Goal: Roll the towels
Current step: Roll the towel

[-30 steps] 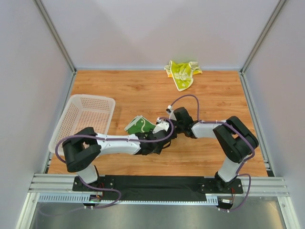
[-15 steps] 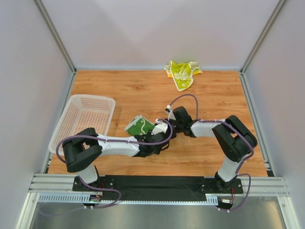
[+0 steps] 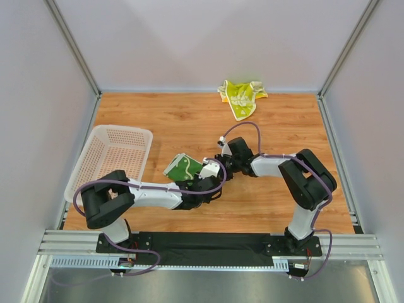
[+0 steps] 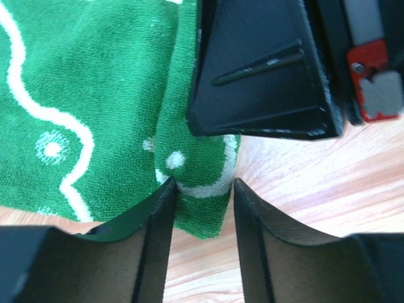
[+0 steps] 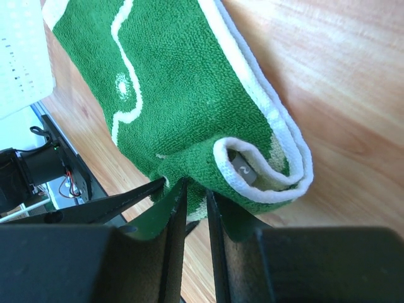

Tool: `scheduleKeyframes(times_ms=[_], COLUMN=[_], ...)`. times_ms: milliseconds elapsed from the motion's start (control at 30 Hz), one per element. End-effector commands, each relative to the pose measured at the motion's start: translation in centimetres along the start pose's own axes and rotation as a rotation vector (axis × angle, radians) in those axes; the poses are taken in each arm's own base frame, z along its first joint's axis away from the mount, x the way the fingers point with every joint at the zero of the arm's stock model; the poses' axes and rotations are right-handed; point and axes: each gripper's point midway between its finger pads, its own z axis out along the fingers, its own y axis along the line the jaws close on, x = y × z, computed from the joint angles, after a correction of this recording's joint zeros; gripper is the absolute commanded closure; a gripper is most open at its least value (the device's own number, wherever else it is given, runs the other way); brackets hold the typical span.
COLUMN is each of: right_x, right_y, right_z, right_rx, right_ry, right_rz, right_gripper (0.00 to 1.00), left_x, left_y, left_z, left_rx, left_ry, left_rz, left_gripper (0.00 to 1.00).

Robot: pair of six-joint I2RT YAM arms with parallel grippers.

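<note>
The dark green towel (image 3: pixel 184 166) with white lines lies partly rolled on the wood table, right of the basket. Its folded end (image 5: pixel 265 170) shows a white hem curled into a loop. My right gripper (image 5: pixel 196 189) is shut on a fold of this towel at its near end. My left gripper (image 4: pixel 202 186) stands open around the towel's corner (image 4: pixel 196 208): the left finger touches the cloth, the right finger is apart from it. Both grippers meet at the towel's right side, left (image 3: pixel 203 180) and right (image 3: pixel 218 165). The yellow and lime-green towel (image 3: pixel 241 96) lies crumpled at the table's far edge.
A white perforated basket (image 3: pixel 110 158) stands at the left, close to the green towel. The right gripper's black finger (image 4: pixel 265 76) fills the upper part of the left wrist view. Grey walls enclose the table on three sides.
The left jaws have narrowed around the towel's corner. Both grippers and the green towel have shifted slightly to the left. The right grip is unchanged.
</note>
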Motion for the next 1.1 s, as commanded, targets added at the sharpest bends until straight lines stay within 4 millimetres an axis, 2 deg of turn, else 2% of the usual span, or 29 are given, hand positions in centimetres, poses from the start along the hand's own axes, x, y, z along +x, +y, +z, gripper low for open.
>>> scheduleKeyframes(times_ms=[0,100,167,300,400,600,833,1000,1067], right_x=[-0.2,0.2,0.1,-0.5,-1.7,-4.1,-7.0,-7.8,-7.4], right_y=[-2.2,-2.6,-2.8,-3.0,-3.2,-3.5,-5.7,-5.7,-5.9], right_z=[0.5,0.6,0.5,0.0,-0.6,-1.2,-2.9,-4.6,-5.2], right_rx=[0.069,0.079,0.082,0.081,0.069,0.076,0.102,0.126,0.133], right_ry=[0.009,0.031,0.031,0.022,0.0,-0.026,-0.087,-0.129,-0.14], right_rz=[-0.001,0.016,0.018,0.023,0.04,0.042,0.107,0.098,0.105], right_gripper=[0.79,0.79,0.79,0.79,0.78,0.78,0.79,0.78,0.78], left_x=[11.0,11.4,12.0,12.4,12.5,12.2,10.7,9.9,9.4], left_y=[2.9,3.1,3.2,3.5,3.6,3.3,2.7,1.7,1.1], left_z=[0.2,0.4,0.6,0.8,0.7,0.4,-0.7,-1.2,-1.3], left_rx=[-0.052,-0.073,-0.084,-0.111,-0.11,-0.083,-0.037,0.008,0.031], left_ry=[0.358,0.377,0.396,0.395,0.389,0.379,0.345,0.335,0.328], left_rz=[0.076,0.09,0.101,0.105,0.098,0.1,0.094,0.094,0.094], left_gripper=[0.5,0.51,0.58,0.79,0.85,0.92,0.93,0.96,0.97])
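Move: The near end of the green towel's roll lies between the left hand's open fingers, about 1 cm ahead and level with them. The flat part of the green towel is some 6 cm ahead and 8 cm to the left of this hand, the basket about 34 cm left and 9 cm ahead. From the right hand, shut and at the roll's side, that near end lies about 4 cm back and 3 cm left; the yellow towel is roughly 32 cm ahead, 12 cm to the right. The green roll's near end gets pinched as the left hand eases about 1.5 cm forward and closes, then draws back some 1 cm with its grip kept. The right hand, fingers staying shut, comes away from the roll's side, creeping forward first, then faster forward and right over bare table, about 10 cm in all, turning some 10 degrees clockwise. ##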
